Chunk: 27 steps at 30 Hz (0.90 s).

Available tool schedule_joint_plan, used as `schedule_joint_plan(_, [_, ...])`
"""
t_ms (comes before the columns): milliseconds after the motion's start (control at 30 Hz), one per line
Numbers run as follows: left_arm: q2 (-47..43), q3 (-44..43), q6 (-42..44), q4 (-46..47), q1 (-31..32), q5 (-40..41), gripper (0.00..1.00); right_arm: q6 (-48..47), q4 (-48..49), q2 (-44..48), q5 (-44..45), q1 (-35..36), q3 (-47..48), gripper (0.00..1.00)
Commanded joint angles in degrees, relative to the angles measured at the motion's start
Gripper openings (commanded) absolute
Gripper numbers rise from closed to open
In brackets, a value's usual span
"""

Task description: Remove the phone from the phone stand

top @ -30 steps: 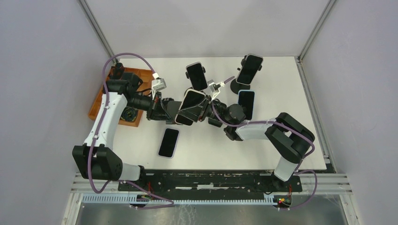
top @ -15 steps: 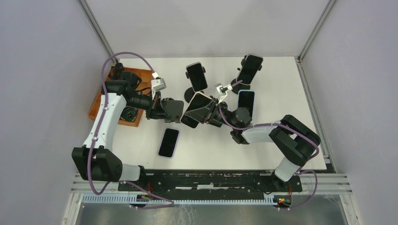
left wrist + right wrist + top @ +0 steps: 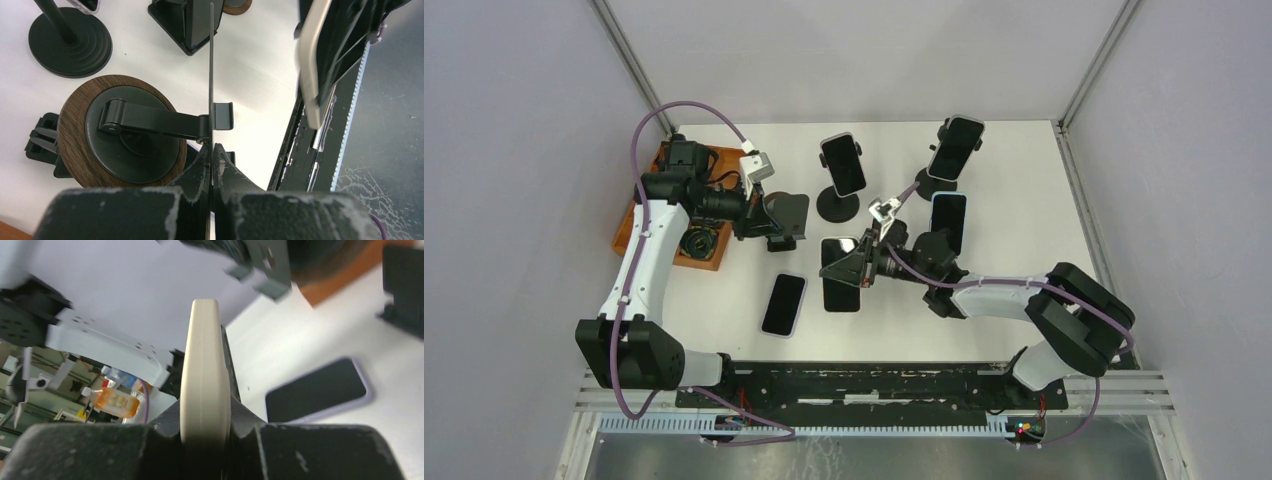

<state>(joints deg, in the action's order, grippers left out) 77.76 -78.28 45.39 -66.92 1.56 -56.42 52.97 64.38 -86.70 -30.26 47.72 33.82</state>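
My right gripper (image 3: 862, 268) is shut on the phone (image 3: 841, 273), which has a cream case and a dark screen, and holds it over the table's middle, apart from the stand. In the right wrist view the phone's cream edge (image 3: 205, 355) stands upright, pinched between the jaws of that gripper (image 3: 206, 409). My left gripper (image 3: 767, 217) is shut on the phone stand's thin black back plate (image 3: 790, 212). The left wrist view shows this gripper (image 3: 212, 148) clamped on the plate (image 3: 211, 70). The stand's round wood-rimmed base (image 3: 120, 137) lies left of it and the phone (image 3: 312, 65) off to the right.
Two more phones sit on black stands at the back (image 3: 843, 165) (image 3: 955, 147). One phone rests on a stand at right of centre (image 3: 948, 220), and a lavender-cased one lies nearer the front (image 3: 784, 303) (image 3: 317, 387). An orange tray (image 3: 636, 218) stands at the left edge.
The right gripper has carried the phone off the stand, toward the near side, and closed tighter on it. The left gripper has drawn the stand slightly toward the back.
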Motion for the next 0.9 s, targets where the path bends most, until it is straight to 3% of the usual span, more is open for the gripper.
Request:
schedule_joint_plan(0, [-1.9, -2.8, -3.7, 4.1, -0.2, -1.9, 0.02, -3.7, -18.2, -3.5, 3.2, 2.9, 5.4, 0.00])
schedule_joint_plan(367, [-2.6, -4.4, -4.3, 4.2, -0.2, -2.1, 0.02, -0.1, -36.4, -17.7, 15.4, 7.2, 15.6, 0.02])
schedule_joint_plan(467, [-3.1, -4.1, -4.3, 4.1, -0.2, -2.4, 0.02, 0.9, -38.9, -19.8, 18.6, 7.5, 16.7, 0.16])
schedule_joint_plan(567, [-3.5, -3.8, -4.3, 4.1, -0.2, -2.9, 0.02, 2.4, -41.2, -21.0, 21.7, 7.8, 16.5, 0.37])
schedule_joint_plan(767, [-3.9, -2.3, -3.9, 4.0, -0.2, -4.4, 0.02, 0.5, -46.1, -19.6, 25.4, 8.3, 17.0, 0.89])
schedule_joint_plan(867, [-3.7, -1.7, -3.6, 4.1, -0.2, -5.1, 0.02, -2.5, -49.8, -16.5, 28.7, 8.4, 16.3, 0.98])
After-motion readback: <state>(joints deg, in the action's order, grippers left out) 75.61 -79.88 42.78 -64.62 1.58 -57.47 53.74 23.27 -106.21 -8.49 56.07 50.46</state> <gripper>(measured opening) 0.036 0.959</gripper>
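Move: The right hand already has the cream-cased phone pinched. The bare spot it is taken to is some 4 cm to the left, 1 cm back and about 20 cm below, on the table. The lavender phone lies level with that spot, 11 cm to its left, and the black stand is about 13 cm ahead of the right hand, 15 cm left, 18 cm down. From the left hand, the bare spot is roughly 10 cm back, 11 cm right, 21 cm below. The right hand brings the cream-cased phone down fast, about 20 cm and slightly left, towards the bare spot beside the lavender phone, while the wrist tips some 40 degrees so that fingers that pointed left and nearly level slant down to the left. Near the table the fingers open wide to let the phone go, and the hand eases up a couple of centimetres and slightly forward around it; the left hand keeps its pinch on the round stand's plate and lifts it about 2 cm. ##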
